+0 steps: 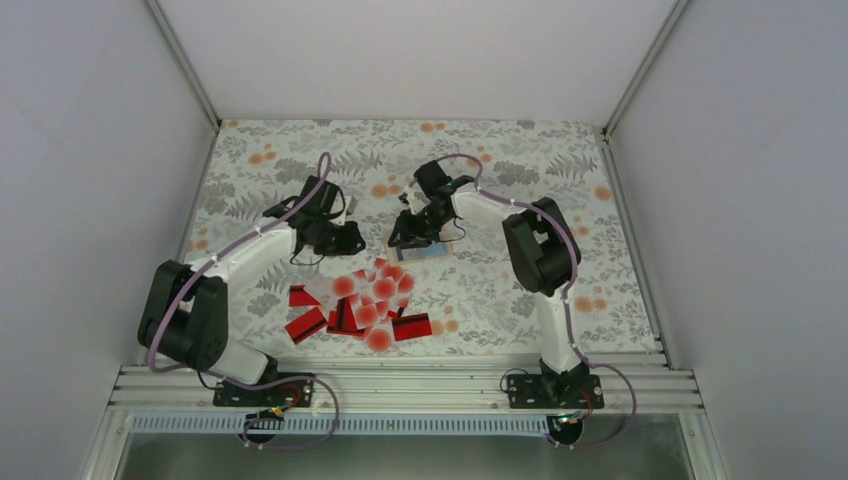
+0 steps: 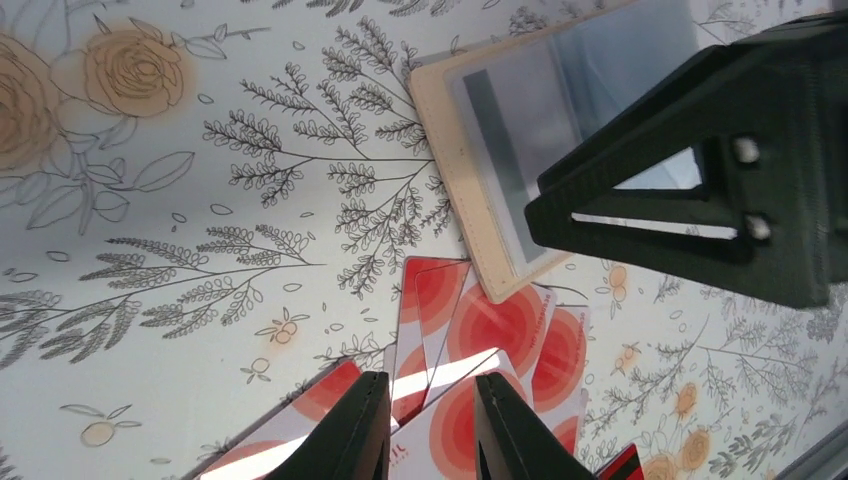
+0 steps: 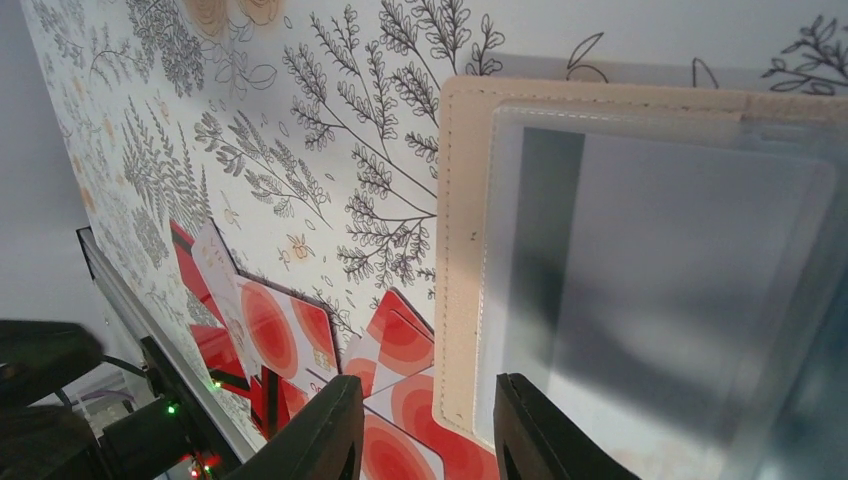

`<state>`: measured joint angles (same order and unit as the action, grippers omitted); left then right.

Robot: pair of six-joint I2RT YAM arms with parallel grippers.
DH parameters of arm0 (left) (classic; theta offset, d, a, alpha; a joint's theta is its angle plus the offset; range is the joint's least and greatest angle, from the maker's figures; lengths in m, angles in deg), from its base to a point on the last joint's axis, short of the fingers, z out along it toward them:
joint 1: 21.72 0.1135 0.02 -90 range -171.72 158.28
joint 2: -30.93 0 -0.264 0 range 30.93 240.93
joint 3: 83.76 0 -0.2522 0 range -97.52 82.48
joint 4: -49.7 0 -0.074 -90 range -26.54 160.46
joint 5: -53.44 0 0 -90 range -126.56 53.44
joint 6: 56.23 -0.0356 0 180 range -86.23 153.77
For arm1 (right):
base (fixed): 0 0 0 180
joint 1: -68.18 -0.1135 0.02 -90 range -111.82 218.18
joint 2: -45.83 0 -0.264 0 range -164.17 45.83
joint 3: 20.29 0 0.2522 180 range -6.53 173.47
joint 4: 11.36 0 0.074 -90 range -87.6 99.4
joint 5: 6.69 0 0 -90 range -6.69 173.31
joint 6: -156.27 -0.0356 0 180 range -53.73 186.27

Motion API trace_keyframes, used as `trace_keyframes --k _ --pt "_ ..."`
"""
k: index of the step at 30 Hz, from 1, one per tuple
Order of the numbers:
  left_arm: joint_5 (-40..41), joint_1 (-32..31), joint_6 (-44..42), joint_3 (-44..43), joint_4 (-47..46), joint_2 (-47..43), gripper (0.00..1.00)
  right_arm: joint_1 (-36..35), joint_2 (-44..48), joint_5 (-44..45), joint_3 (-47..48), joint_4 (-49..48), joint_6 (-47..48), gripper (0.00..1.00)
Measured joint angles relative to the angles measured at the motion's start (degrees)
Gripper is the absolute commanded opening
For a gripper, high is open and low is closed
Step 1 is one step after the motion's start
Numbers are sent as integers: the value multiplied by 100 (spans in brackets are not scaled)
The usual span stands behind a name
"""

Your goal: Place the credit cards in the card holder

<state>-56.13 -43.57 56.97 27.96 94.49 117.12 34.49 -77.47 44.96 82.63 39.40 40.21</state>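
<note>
The credit cards [image 1: 368,300] lie in a loose overlapping pile at the front middle of the table, some red with a black stripe, some white with red dots. Just behind them the card holder [image 1: 436,252] lies open and flat, with a tan border [image 3: 460,250] and a clear pocket [image 2: 520,130]. My left gripper [image 2: 430,380] hovers over the pile's far edge, jaws a little apart, and white red-dot cards [image 2: 500,325] show flat between them. My right gripper [image 3: 428,382] is open astride the holder's tan edge. One of its fingers [image 2: 700,200] is over the pocket.
The table is covered with a floral cloth [image 1: 520,160] and closed in by white walls on three sides. A metal rail [image 1: 400,385] at the near edge carries both arm bases. The right arm's elbow [image 1: 540,250] rises to the right of the holder.
</note>
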Motion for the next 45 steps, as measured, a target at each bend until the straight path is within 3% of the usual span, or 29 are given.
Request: trace_keyframes --k 10,17,19,22,28,35,45 --pt "313 -2 -273 214 654 -975 61 0 590 262 -164 264 433 41" --pt "326 -225 -291 811 1196 -1493 61 -66 1545 131 -1290 136 490 49" --pt "299 -428 -297 824 1233 -1412 66 -144 1576 151 -1497 111 468 53" --pt "321 -942 -374 664 1259 -1084 73 -245 1650 295 -1797 85 389 70" --pt "726 -1974 -898 -258 1493 -109 90 -223 2293 817 -2297 85 184 74" --pt "1259 -2079 -1541 -887 1766 629 91 323 2968 1064 -2894 127 173 75" --pt "1344 -2081 -1926 -935 1725 1471 88 1036 3729 1019 -3412 487 413 76"
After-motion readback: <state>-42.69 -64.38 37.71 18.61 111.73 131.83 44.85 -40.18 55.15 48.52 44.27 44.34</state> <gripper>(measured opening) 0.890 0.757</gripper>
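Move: The card that the left hand goes for, the uppermost with a red circle near the holder, lies about 8 cm back, 5 cm right and 8 cm below it. From the left hand, the open card holder's middle is some 13 cm right and 1 cm ahead; a black-striped card lies 16 cm back and 11 cm right. The right hand hangs over the holder's left end, its middle about 5 cm right, level fore-and-aft, 3 cm down; the same card is 8 cm back and 2 cm right. The left hand heads for the card pile: it lifts a little, swings back about 10 cm, then right and slightly forward, and sinks some 5 cm to just over the top card, opening nearly wide while it turns about 35 degrees clockwise and rolls more upright. The right hand rises clear of the holder, draws back 8 cm and slides 15 cm right to near the holder's near right corner, its fingers spreading. ##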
